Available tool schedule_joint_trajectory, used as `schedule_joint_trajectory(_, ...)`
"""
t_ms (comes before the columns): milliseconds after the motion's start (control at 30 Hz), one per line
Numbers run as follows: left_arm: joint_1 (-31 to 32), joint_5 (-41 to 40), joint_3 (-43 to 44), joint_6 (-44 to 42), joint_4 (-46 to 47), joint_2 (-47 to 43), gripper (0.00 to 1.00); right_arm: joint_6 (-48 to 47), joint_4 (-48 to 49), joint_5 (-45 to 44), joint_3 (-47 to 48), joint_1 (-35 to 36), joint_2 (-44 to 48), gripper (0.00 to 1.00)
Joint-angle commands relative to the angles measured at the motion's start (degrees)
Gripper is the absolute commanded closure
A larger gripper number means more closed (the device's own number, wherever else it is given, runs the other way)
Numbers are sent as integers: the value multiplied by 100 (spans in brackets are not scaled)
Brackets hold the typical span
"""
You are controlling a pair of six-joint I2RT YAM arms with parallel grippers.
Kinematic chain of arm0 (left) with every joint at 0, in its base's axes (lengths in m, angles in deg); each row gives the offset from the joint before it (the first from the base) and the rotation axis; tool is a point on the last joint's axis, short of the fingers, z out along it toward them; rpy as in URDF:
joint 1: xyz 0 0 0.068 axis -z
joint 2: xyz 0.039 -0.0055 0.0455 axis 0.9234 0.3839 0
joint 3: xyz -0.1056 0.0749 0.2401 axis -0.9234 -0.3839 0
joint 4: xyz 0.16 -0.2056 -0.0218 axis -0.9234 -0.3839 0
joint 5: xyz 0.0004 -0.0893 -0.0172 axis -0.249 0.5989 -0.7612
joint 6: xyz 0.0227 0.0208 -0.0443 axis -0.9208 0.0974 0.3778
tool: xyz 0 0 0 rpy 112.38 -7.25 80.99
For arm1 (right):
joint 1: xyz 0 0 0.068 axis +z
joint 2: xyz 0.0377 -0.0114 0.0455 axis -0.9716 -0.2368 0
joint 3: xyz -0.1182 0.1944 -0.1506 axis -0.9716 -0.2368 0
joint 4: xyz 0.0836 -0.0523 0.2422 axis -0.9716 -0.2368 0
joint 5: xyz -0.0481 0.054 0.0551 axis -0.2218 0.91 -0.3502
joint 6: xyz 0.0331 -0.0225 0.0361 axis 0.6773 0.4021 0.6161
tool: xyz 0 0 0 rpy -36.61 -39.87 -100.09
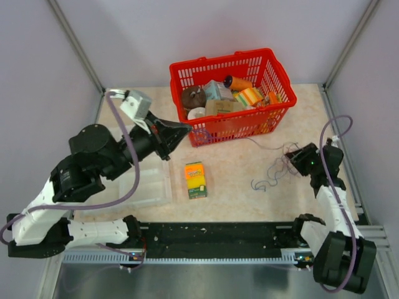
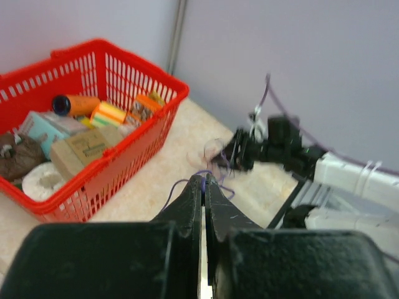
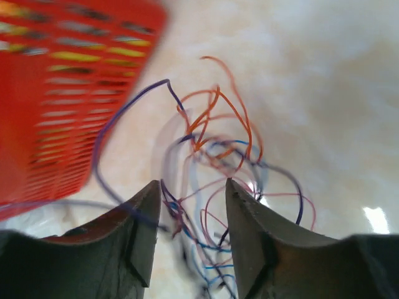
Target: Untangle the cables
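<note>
The cables are thin blue, orange and dark wires in a loose tangle [image 1: 274, 169] on the table right of centre. In the right wrist view the tangle [image 3: 215, 146] lies just ahead of and between the fingers of my right gripper [image 3: 192, 184], whose jaws stand apart around several strands. My right gripper [image 1: 292, 157] sits at the tangle's right side. My left gripper [image 1: 189, 129] is by the basket's front left corner. Its jaws [image 2: 204, 179] are shut on a blue-purple strand [image 2: 177, 185] at the very tips, and a thin wire runs from there towards the tangle [image 2: 221, 156].
A red basket [image 1: 237, 128] full of small goods stands at the back centre, close to my left gripper. A yellow-green box [image 1: 196, 179] lies mid-table, and a clear plastic tub [image 1: 149, 184] sits to its left. Grey walls close in both sides.
</note>
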Motion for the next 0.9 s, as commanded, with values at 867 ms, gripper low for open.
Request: schedule_joint_trajectory(867, -1236, -923, 97, -103, -588, 243, 100, -1304, -666, 1222, -526, -515, 417, 11)
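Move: The cable tangle lies some 10 cm below the right hand, about 4 cm ahead and 1 cm left; from the left hand, which pinches one strand high up, it is roughly 13 cm ahead, 32 cm right and 46 cm down. The red basket's middle stands about 20 cm ahead and 21 cm left of the right hand, 4 cm lower; the crayon box is 35 cm left of that hand, 4 cm back and 11 cm lower. Right opens above the tangle, dipping 7 cm and backward; left, still pinching cable, bobs up 8 cm. ##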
